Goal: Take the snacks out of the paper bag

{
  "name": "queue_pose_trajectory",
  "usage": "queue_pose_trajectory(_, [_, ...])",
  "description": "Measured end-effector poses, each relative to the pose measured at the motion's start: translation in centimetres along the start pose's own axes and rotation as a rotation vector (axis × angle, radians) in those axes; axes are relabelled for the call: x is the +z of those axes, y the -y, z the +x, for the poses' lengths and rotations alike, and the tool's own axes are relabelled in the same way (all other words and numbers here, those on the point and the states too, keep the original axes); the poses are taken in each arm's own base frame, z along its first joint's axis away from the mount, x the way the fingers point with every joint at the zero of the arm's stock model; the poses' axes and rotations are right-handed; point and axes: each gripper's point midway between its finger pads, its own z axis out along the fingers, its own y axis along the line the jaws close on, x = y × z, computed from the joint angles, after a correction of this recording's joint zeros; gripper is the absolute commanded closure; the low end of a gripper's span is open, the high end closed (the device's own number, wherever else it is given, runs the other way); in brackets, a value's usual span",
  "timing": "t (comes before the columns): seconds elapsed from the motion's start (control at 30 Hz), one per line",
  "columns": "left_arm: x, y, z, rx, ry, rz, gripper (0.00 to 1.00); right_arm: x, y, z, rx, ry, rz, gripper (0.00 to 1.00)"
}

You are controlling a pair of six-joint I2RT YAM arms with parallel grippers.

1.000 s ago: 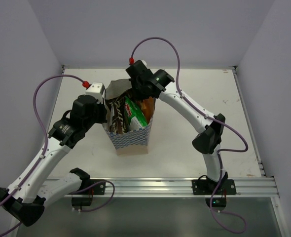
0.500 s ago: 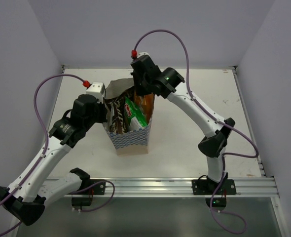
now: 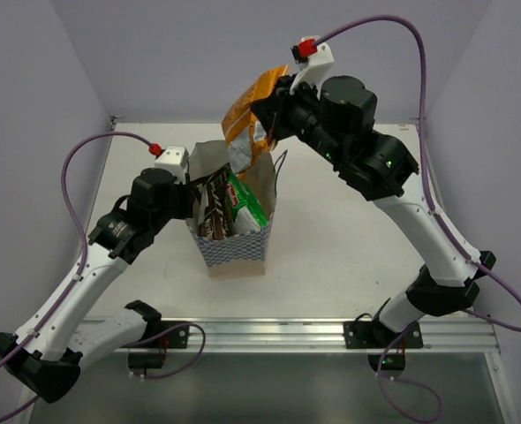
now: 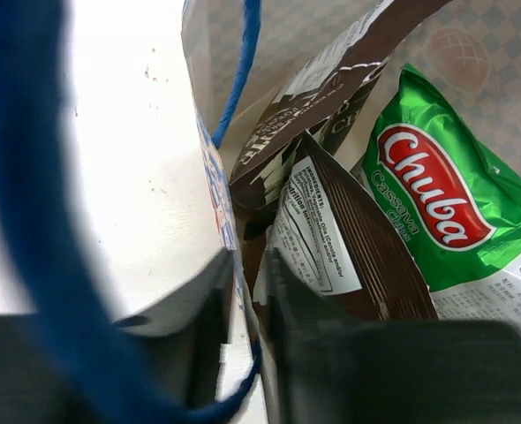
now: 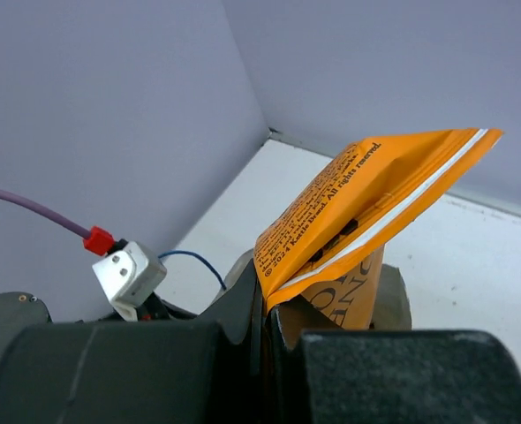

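The paper bag [image 3: 239, 250] stands upright mid-table, cream with a blue checkered band. My right gripper [image 3: 274, 109] is shut on a corner of the orange snack packet [image 3: 250, 115], which hangs in the air just above the bag's mouth; the right wrist view shows the same packet [image 5: 375, 194] pinched in that gripper [image 5: 265, 305]. A green-and-white packet [image 3: 244, 205] and a dark brown one [image 3: 214, 208] stick up inside the bag. My left gripper [image 4: 245, 291] straddles the bag's left wall slightly open, one finger outside, one inside against a brown packet [image 4: 366, 256] beside the green packet [image 4: 437, 194].
A second brown packet [image 4: 331, 79] leans behind the first. A blue cord handle [image 4: 247, 53] loops across the left wrist view. Walls close the table at the back and both sides, and a metal rail [image 3: 331, 334] runs along the near edge.
My right arm has risen from the bag's mouth, lifting the orange packet up and out above the rim. The left arm has stayed at the bag's left wall.
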Motion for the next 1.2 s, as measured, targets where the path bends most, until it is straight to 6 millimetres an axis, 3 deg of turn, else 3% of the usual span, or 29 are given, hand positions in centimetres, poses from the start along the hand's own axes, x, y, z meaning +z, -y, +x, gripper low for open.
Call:
queue_pose_trajectory(0.07, [0.0, 0.0, 0.0, -0.003, 0.0, -0.001, 0.59, 0.0, -0.1, -0.7, -0.01, 0.031, -0.009, 1.0])
queue_pose_trajectory(0.1, [0.0, 0.0, 0.0, -0.004, 0.001, -0.003, 0.45, 0.0, -0.1, -1.0, -0.018, 0.046, -0.008, 1.0])
queue_pose_trajectory(0.27, [-0.4, -0.1, -0.7, -0.009, 0.013, -0.006, 0.14, -0.7, 1.0, -3.1, -0.052, 0.11, 0.028, 1.0])
queue_pose_trajectory(0.37, [-1.2, 0.2, -2.2, -0.023, 0.046, 0.005, 0.07, -2.5, 2.5, -5.2, -0.067, 0.165, 0.076, 1.0])
queue_pose_trajectory(0.47, [-2.4, 0.6, -4.5, -0.037, 0.102, 0.022, 0.01, -6.1, 4.5, -8.1, -0.073, 0.255, 0.135, 1.0])
queue_pose_trajectory(0.57, [-4.6, 1.0, -7.6, -0.054, 0.183, 0.052, 0.0, -10.6, 7.3, -10.6, -0.064, 0.355, 0.226, 1.0])
queue_pose_trajectory(0.67, [-7.7, 1.3, -11.1, -0.073, 0.288, 0.085, 0.0, -14.1, 10.8, -11.4, -0.052, 0.42, 0.345, 1.0])
queue_pose_trajectory(0.8, [-12.5, 0.8, -15.1, -0.096, 0.435, 0.105, 0.0, -16.9, 16.0, -9.7, -0.038, 0.435, 0.519, 1.0])
queue_pose_trajectory(0.93, [-16.0, -1.1, -17.4, -0.115, 0.547, 0.039, 0.0, -16.3, 20.7, -6.1, -0.012, 0.361, 0.642, 1.0])
queue_pose_trajectory(1.07, [-15.3, -3.3, -16.6, -0.133, 0.523, -0.09, 0.0, -13.0, 26.0, -1.1, 0.052, 0.22, 0.722, 1.0])
queue_pose_trajectory(1.2, [-11.7, -4.5, -13.3, -0.125, 0.412, -0.194, 0.0, -8.0, 30.5, 4.0, 0.115, 0.055, 0.737, 1.0])
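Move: The right hand holds the orange pack high over the paper bag. The clear table it heads for is some 28 cm to its right, 12 cm ahead and 50 cm below, while the bag's middle is about 9 cm to its left, 2 cm back and 38 cm below. For the left hand, still at the bag's left rim, the bag's middle is about 10 cm right, 2 cm ahead and 13 cm below, with the brown packs some 6 cm right, 1 cm ahead and the green pack about 13 cm right, level with it, both 7 cm lower. The right hand, keeping the orange pack pinched in its shut fingers, rises a little as it sweeps about 27 cm right, away from the bag, then reaches forward and sinks over the clear right side of the table, the wrist turning some 40 degrees clockwise. Meanwhile the left fingers open wide and let go of the bag's left rim, and that hand climbs clear with its fingertips tipping up, shifts left, then starts to sink again, ending about 17 cm higher. ##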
